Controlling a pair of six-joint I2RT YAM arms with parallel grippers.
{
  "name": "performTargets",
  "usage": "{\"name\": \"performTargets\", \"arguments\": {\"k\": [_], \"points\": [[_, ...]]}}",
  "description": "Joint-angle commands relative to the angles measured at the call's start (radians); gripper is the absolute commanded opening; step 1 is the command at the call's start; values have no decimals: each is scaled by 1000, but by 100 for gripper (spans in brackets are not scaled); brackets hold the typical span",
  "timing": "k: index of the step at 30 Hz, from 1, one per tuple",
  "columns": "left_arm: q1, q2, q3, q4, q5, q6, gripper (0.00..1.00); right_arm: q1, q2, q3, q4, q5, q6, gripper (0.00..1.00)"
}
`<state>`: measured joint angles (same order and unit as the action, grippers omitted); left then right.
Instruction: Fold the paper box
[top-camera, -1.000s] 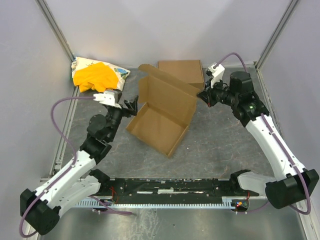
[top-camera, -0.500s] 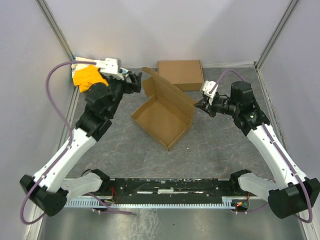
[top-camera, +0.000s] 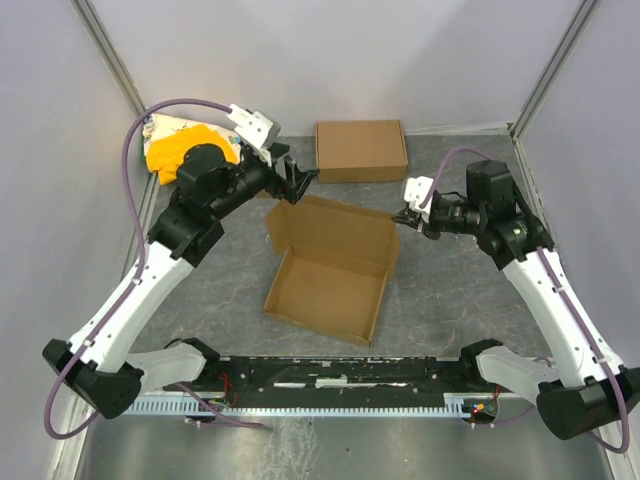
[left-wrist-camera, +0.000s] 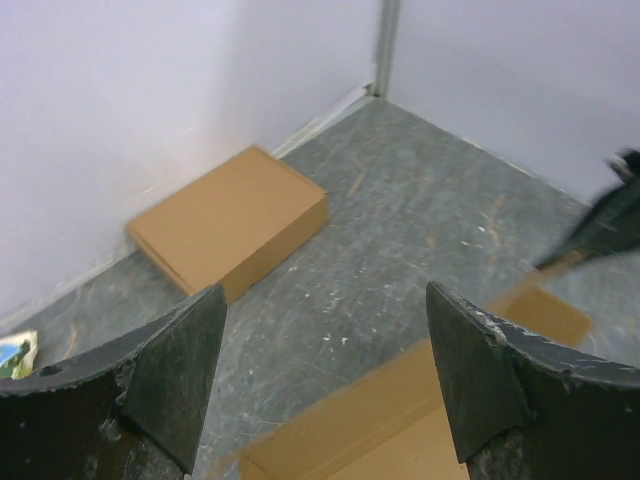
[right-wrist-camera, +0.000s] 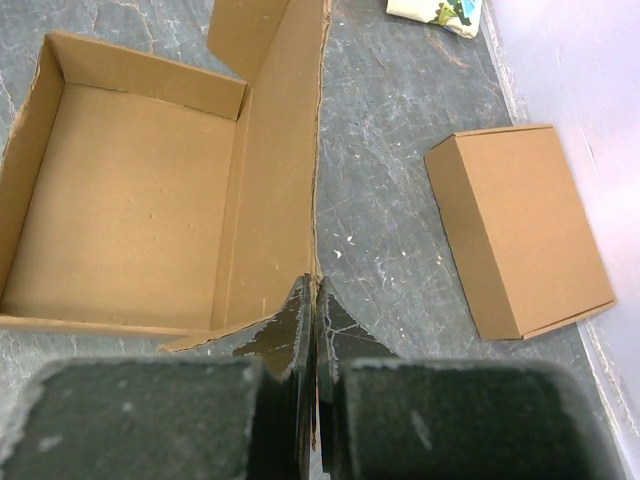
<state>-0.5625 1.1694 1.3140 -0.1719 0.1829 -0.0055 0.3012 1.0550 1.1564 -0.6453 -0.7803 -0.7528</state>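
Note:
The paper box (top-camera: 330, 275) lies in the middle of the table as a brown open tray, its back lid panel standing up. My right gripper (top-camera: 403, 217) is shut on the right end of that lid panel. In the right wrist view the thin cardboard edge runs straight into my pinched gripper (right-wrist-camera: 315, 285), with the tray (right-wrist-camera: 130, 210) to the left. My left gripper (top-camera: 297, 180) hangs open above the lid's far-left corner and holds nothing. Its wrist view shows the gripper (left-wrist-camera: 323, 300) wide apart over the box edge (left-wrist-camera: 400, 410).
A second closed brown carton (top-camera: 361, 150) sits by the back wall, also in view as the carton (left-wrist-camera: 225, 215) and the carton (right-wrist-camera: 525, 225). A yellow cloth bundle (top-camera: 180, 150) on a printed bag lies in the back left corner. Grey walls enclose the table.
My left arm has risen from the box's left side and swung right to above the lid's far-left corner, opening wider. The box has turned and slid nearer; my right gripper came nearer with the lid edge.

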Motion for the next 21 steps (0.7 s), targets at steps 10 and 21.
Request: {"name": "performTargets", "arguments": {"k": [10,21], "points": [[1,-112,-121,-43,348,403,90,1,221,377,-343,-106,-276,2],[-5,36,-81,-59,355,460,90,0,249,391,-455,-118,-365,2]]}}
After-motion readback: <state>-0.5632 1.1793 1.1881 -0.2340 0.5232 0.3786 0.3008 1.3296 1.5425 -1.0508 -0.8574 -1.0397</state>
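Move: The upper edge of the upright box lid, near its left corner, lies about 12 cm below my empty left hand and some 2 cm back. The tray is about 10 cm back, 3 cm right and far below; the spare box is some 25 cm ahead, 12 cm right, also far below. My right hand grips the lid's other upper corner; that left part of the edge lies roughly 19 cm to its left, 3 cm ahead, level with it. I draw my open left hand back some 6 cm with a small rise, then sink it about 9 cm, easing forward again, onto a line with the lid's edge, turning clockwise and rolling its left side up about 20 degrees. My right hand keeps its pinch on the lid corner, lifts it some 3 cm and half lowers it again while turning counter-clockwise. ##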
